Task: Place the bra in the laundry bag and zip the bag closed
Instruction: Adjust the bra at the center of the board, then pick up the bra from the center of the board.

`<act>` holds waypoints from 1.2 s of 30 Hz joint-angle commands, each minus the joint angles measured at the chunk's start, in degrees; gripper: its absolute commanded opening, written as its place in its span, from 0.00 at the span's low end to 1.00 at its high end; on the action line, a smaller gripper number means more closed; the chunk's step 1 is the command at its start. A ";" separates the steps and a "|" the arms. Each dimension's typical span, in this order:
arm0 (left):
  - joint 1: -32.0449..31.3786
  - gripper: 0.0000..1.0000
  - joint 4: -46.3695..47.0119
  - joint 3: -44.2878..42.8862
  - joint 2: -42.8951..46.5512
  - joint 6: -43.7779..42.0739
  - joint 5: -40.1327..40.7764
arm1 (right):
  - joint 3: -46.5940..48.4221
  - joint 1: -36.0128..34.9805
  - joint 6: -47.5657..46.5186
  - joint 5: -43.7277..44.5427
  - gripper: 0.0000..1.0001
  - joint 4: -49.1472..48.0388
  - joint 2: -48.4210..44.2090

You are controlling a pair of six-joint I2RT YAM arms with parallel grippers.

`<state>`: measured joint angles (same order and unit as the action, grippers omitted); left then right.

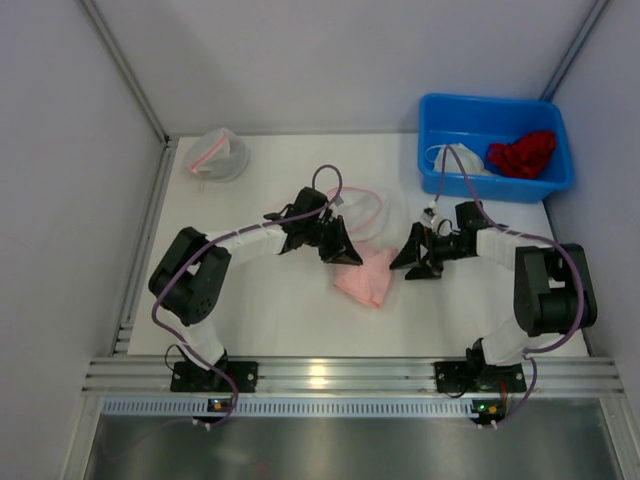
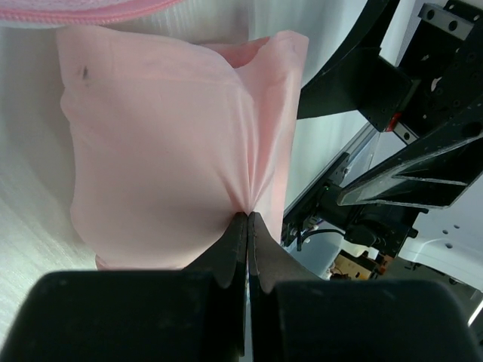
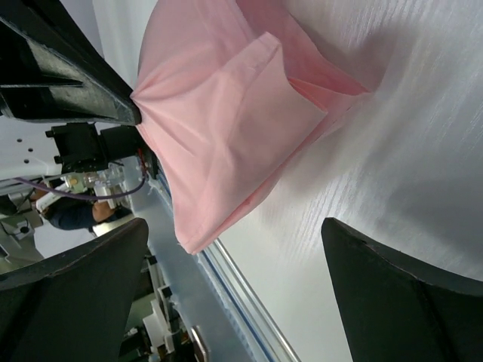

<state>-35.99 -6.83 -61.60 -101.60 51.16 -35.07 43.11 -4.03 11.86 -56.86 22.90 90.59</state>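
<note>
The pink bra (image 1: 366, 276) lies crumpled at mid-table. My left gripper (image 1: 343, 250) is shut on its fabric; in the left wrist view the closed fingertips (image 2: 247, 216) pinch a gathered fold of the bra (image 2: 158, 151). The white mesh laundry bag with a pink zipper rim (image 1: 368, 208) lies just behind the bra, and its pink edge (image 2: 90, 9) shows at the top of the left wrist view. My right gripper (image 1: 412, 264) is open and empty, just right of the bra. In the right wrist view it (image 3: 234, 226) is open wide, with the bra (image 3: 226, 113) ahead of it.
A blue bin (image 1: 493, 112) at the back right holds a red cloth (image 1: 522, 153) and a white item (image 1: 458, 159). A second mesh bag with a pink zipper (image 1: 217, 155) lies at the back left. Grey walls enclose the table.
</note>
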 commanded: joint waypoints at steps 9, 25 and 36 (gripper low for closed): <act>-1.71 0.00 5.95 5.88 -0.26 0.96 2.55 | -1.19 -7.12 8.61 2.54 0.98 -11.11 5.38; -2.24 0.00 17.55 11.41 -0.44 5.18 0.70 | -5.65 -13.45 14.24 6.94 0.88 -31.57 8.99; -2.16 0.00 18.26 10.80 -2.46 5.62 0.53 | -6.99 -16.71 18.82 7.82 0.68 -41.09 13.30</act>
<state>-37.93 8.23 -50.24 -102.80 56.27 -34.04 36.21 -19.18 33.04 -55.92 -17.45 100.73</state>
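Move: The bra is pinched in the left fingers; its middle hangs some 3 cm to their right, 4 cm back and 4 cm below. From the open right gripper, the bra's middle is about 9 cm to the left, 5 cm back and 3 cm lower. The left fingertips are roughly 12 cm to that gripper's left, nearly level with it. The open laundry bag lies about 10 cm ahead of the left fingers and some 7 cm below. Keep the left gripper shut on the bra and lower it about 4 cm, easing it back some 2 cm. Meanwhile bring the open right gripper about 8 cm left and some 3 cm down to the bra's right side, close up to the left fingertips, so that the loose folds come between its fingers; narrow them partway without shutting them. ##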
